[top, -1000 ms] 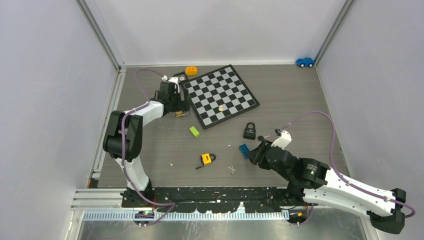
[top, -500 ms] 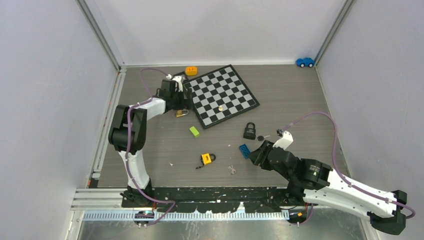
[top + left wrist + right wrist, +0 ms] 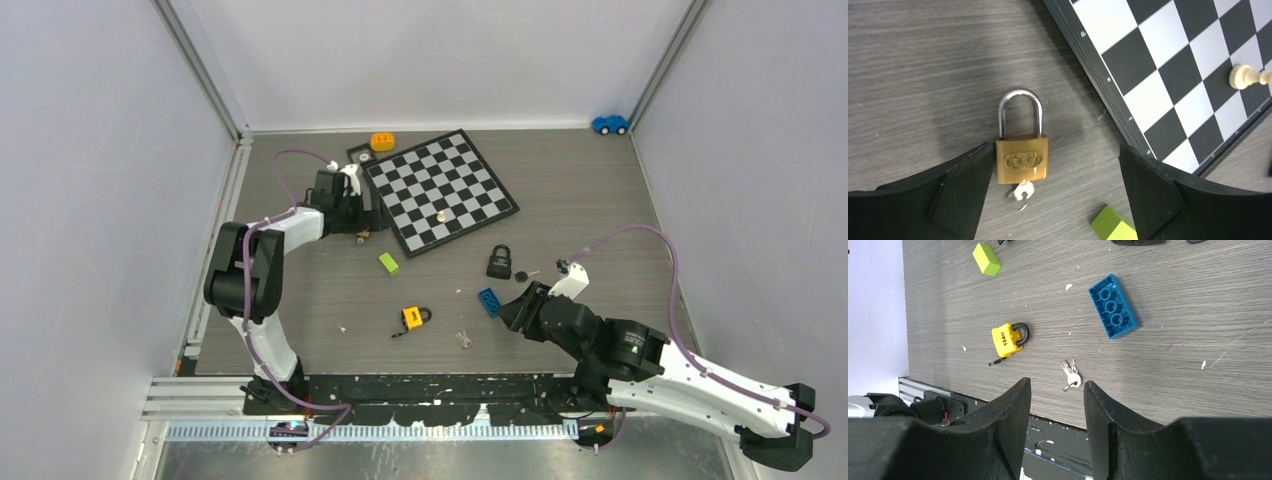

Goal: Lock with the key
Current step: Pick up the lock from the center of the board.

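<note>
A brass padlock (image 3: 1021, 159) lies flat on the table with its shackle down in the body. A small silvery key (image 3: 1022, 191) sticks out of its underside. My left gripper (image 3: 1055, 192) is open over it, jaws wide, the left fingertip next to the lock's left edge. In the top view this padlock (image 3: 362, 235) lies just left of the chessboard. A small bunch of keys (image 3: 1071, 375) lies loose in front of my right gripper (image 3: 1057, 385), which is open with nothing between its fingers. A yellow padlock (image 3: 1008, 339) and a black padlock (image 3: 499, 262) also lie on the table.
The chessboard (image 3: 440, 190) holds one pale pawn (image 3: 1246, 77). A green block (image 3: 389, 263) and a blue brick (image 3: 489, 301) lie mid-table. An orange object (image 3: 382, 142) sits at the back and a blue toy car (image 3: 609, 124) in the far right corner.
My left gripper has opened a little wider and shifted slightly over the brass padlock, which stays on the table. The right arm has barely moved.
</note>
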{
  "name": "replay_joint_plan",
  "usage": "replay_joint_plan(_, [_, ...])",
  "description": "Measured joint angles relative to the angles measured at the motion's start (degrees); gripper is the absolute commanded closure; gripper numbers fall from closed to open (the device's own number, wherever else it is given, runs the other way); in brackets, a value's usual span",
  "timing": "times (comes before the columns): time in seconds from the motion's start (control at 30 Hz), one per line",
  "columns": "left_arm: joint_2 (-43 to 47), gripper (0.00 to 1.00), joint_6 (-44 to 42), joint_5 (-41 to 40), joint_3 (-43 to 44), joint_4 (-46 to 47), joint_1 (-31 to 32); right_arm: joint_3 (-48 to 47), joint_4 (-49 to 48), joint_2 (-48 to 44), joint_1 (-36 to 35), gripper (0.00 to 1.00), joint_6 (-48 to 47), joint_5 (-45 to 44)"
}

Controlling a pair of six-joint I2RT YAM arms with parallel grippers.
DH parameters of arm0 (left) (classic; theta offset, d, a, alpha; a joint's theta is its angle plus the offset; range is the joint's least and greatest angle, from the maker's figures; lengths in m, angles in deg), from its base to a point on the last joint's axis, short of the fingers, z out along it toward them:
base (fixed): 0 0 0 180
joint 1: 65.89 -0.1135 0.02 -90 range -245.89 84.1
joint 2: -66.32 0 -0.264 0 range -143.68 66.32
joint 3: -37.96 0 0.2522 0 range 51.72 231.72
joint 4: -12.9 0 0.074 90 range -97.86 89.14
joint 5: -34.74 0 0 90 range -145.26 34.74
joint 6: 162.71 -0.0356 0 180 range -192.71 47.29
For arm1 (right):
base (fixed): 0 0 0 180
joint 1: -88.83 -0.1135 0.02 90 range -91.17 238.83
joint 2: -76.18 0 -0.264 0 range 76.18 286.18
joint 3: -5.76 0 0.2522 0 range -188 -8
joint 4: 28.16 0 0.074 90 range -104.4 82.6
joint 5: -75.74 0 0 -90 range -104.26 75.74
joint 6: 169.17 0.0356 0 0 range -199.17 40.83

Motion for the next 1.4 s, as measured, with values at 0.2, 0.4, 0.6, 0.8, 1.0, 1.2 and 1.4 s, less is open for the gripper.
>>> replay_joint_plan(0.2, [2.51, 0.09, 1.05, 1.64, -3.37, 0.55, 0.00, 0.00, 0.00, 0.00, 0.00, 0.52, 0.02, 0.02])
replay_joint_plan(0.4, [1.99, 0.11, 2.73, -0.35, -2.10, -1.25, 0.02, 0.00, 0.02, -0.02, 0.00, 0.52, 0.02, 0.04])
replay_joint_plan(0.6, [-0.83, 0.23, 4.72, -6.25, 3.19, -6.51, 0.92, 0.02, 0.04, -0.81, 0.00, 0.51, 0.13, 0.22])
replay_joint_plan(0.8, [-1.79, 0.25, 4.98, -16.15, 5.55, -12.20, 4.35, 0.20, 0.11, -1.92, -0.02, 0.51, 0.46, 0.35])
replay_joint_plan(1.0, [-3.78, 0.28, 5.79, -23.89, 8.35, -16.65, 8.28, 0.42, 0.44, -2.25, 0.00, 0.51, 0.81, 0.37])
replay_joint_plan(1.2, [-5.27, 0.37, 9.40, -27.08, 10.36, -18.29, 9.18, 0.48, 0.66, -3.08, 0.00, 0.51, 1.05, 0.37])
replay_joint_plan(1.4, [-7.17, 0.41, 13.35, -29.31, 13.07, -19.71, 9.18, 0.48, 0.85, -3.39, 0.00, 0.51, 1.05, 0.35])
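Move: Under the left hand's wide-open fingers, the lock lies about 2 cm to the left, 1 cm back and some 3 cm lower. The checkered board's middle is roughly 16 cm to the right and 6 cm ahead, and the green brick about 8 cm back and 4 cm right, both some 4 cm below. From the right hand the lock is around 31 cm left, 23 cm forward and 13 cm down. Lowering over the lock, the left hand first eases back about 1.5 cm, then shifts slightly left, sinks some 2 cm and dips back again before creeping forward. The wrist rolls its left side up by some 20 degrees and turns counter-clockwise while the fingers close by over a third, bracketing the lock's brass body without gripping it. ##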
